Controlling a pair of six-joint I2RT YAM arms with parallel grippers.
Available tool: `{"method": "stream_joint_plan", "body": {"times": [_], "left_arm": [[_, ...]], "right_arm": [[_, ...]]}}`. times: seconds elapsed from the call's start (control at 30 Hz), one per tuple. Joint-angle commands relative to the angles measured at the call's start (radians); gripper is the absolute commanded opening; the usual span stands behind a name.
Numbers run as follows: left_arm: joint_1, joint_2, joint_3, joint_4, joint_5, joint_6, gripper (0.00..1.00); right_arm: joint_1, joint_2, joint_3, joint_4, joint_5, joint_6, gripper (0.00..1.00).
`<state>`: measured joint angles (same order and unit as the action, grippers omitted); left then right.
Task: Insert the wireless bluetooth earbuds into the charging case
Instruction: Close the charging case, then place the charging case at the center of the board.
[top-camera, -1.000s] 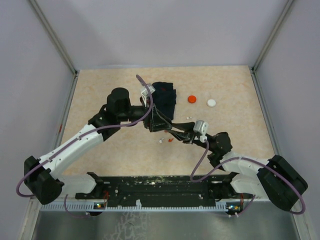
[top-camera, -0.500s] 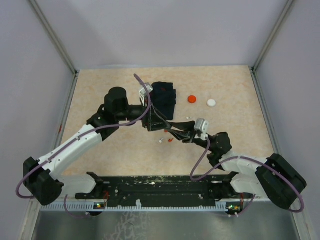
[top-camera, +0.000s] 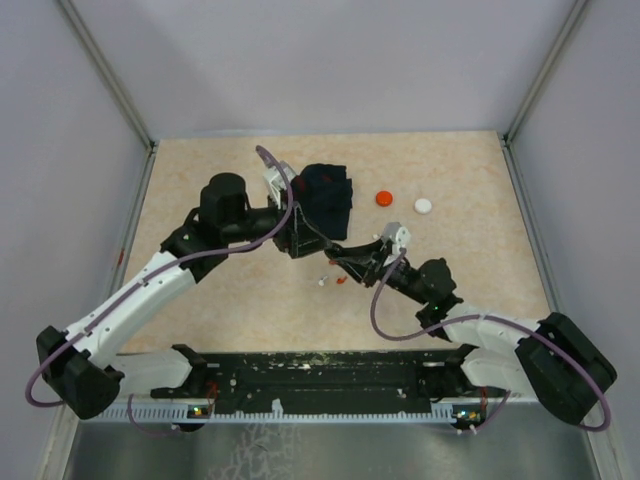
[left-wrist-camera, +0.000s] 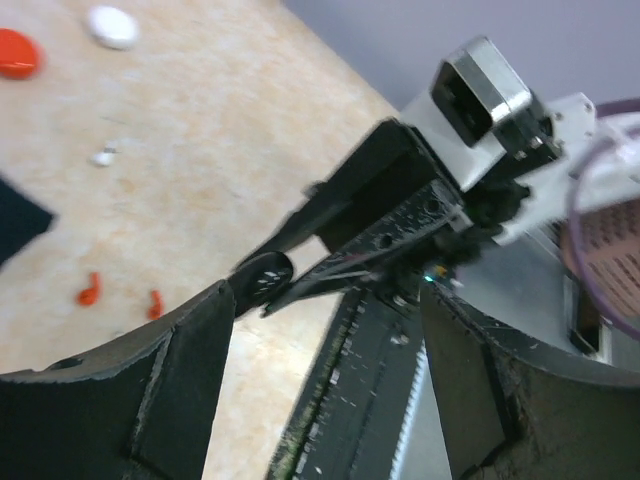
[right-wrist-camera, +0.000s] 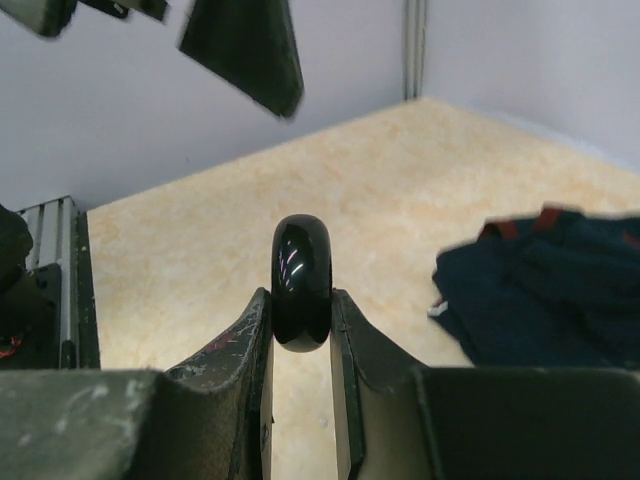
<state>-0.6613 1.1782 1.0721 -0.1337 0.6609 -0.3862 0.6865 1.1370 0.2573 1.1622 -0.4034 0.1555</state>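
My right gripper (right-wrist-camera: 300, 303) is shut on a glossy black round charging case (right-wrist-camera: 301, 270), held on edge between its fingers above the table. My left gripper (left-wrist-camera: 327, 296) is open, its fingers wide apart and empty, facing the right gripper's tip and the black case (left-wrist-camera: 262, 278). In the top view the two grippers meet near the table's middle, the left (top-camera: 305, 236) just above the right (top-camera: 337, 256). Two tiny red earbuds (left-wrist-camera: 90, 290) (left-wrist-camera: 155, 303) lie on the table below them. A small white earbud (left-wrist-camera: 103, 156) lies farther off.
A dark navy cloth with red trim (top-camera: 326, 196) lies behind the grippers. A red disc (top-camera: 384, 198) and a white disc (top-camera: 424, 206) sit to its right. The black rail (top-camera: 320, 375) runs along the near edge.
The right gripper has lowered a little and turned with the black case. The left arm has drawn a little to the left, its gripper staying open.
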Motion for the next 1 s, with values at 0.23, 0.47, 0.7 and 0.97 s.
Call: {"method": "stream_joint_plan", "body": {"times": [0.23, 0.47, 0.7, 0.97], "left_arm": [[0.043, -0.039, 0.064, -0.314, -0.610, 0.245, 0.82], [0.072, -0.060, -0.002, -0.288, -0.765, 0.310, 0.83], [0.145, -0.083, -0.126, -0.227, -0.816, 0.317, 0.83], [0.223, -0.107, -0.160, -0.208, -0.850, 0.321, 0.83]], "right_arm": [[-0.133, -0.196, 0.107, -0.813, 0.260, 0.278, 0.00], [-0.302, -0.209, 0.108, -1.008, 0.214, 0.398, 0.00], [-0.508, -0.211, 0.100, -1.147, 0.202, 0.462, 0.00], [-0.630, -0.264, 0.072, -1.231, 0.311, 0.474, 0.00]]}}
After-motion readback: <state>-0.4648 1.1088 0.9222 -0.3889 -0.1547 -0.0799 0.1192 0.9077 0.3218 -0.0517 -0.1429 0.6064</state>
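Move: The closed charging case sits between the right hand's fingertips. Its way leads to bare table about 4 cm ahead of this hand, 20 cm to its right and 22 cm below. At that table height, a white earbud lies 15 cm ahead and 10 cm right, an orange one 4 cm ahead and 1 cm right. From the open left hand the case is about 2 cm ahead, 3 cm right and 6 cm below; the dark cloth is 25 cm ahead, 2 cm left, 29 cm below. Still pinching the shut charging case, the right hand carries it some 20 cm to the right and 16 cm down towards the bare right side of the table, swinging clockwise and tipping until its fingers point forward and down. The left hand, fingers staying open, leaves the case: about 18 cm left, 11 cm down and 11 cm forward, turning counter-clockwise to point forward and down as well. ##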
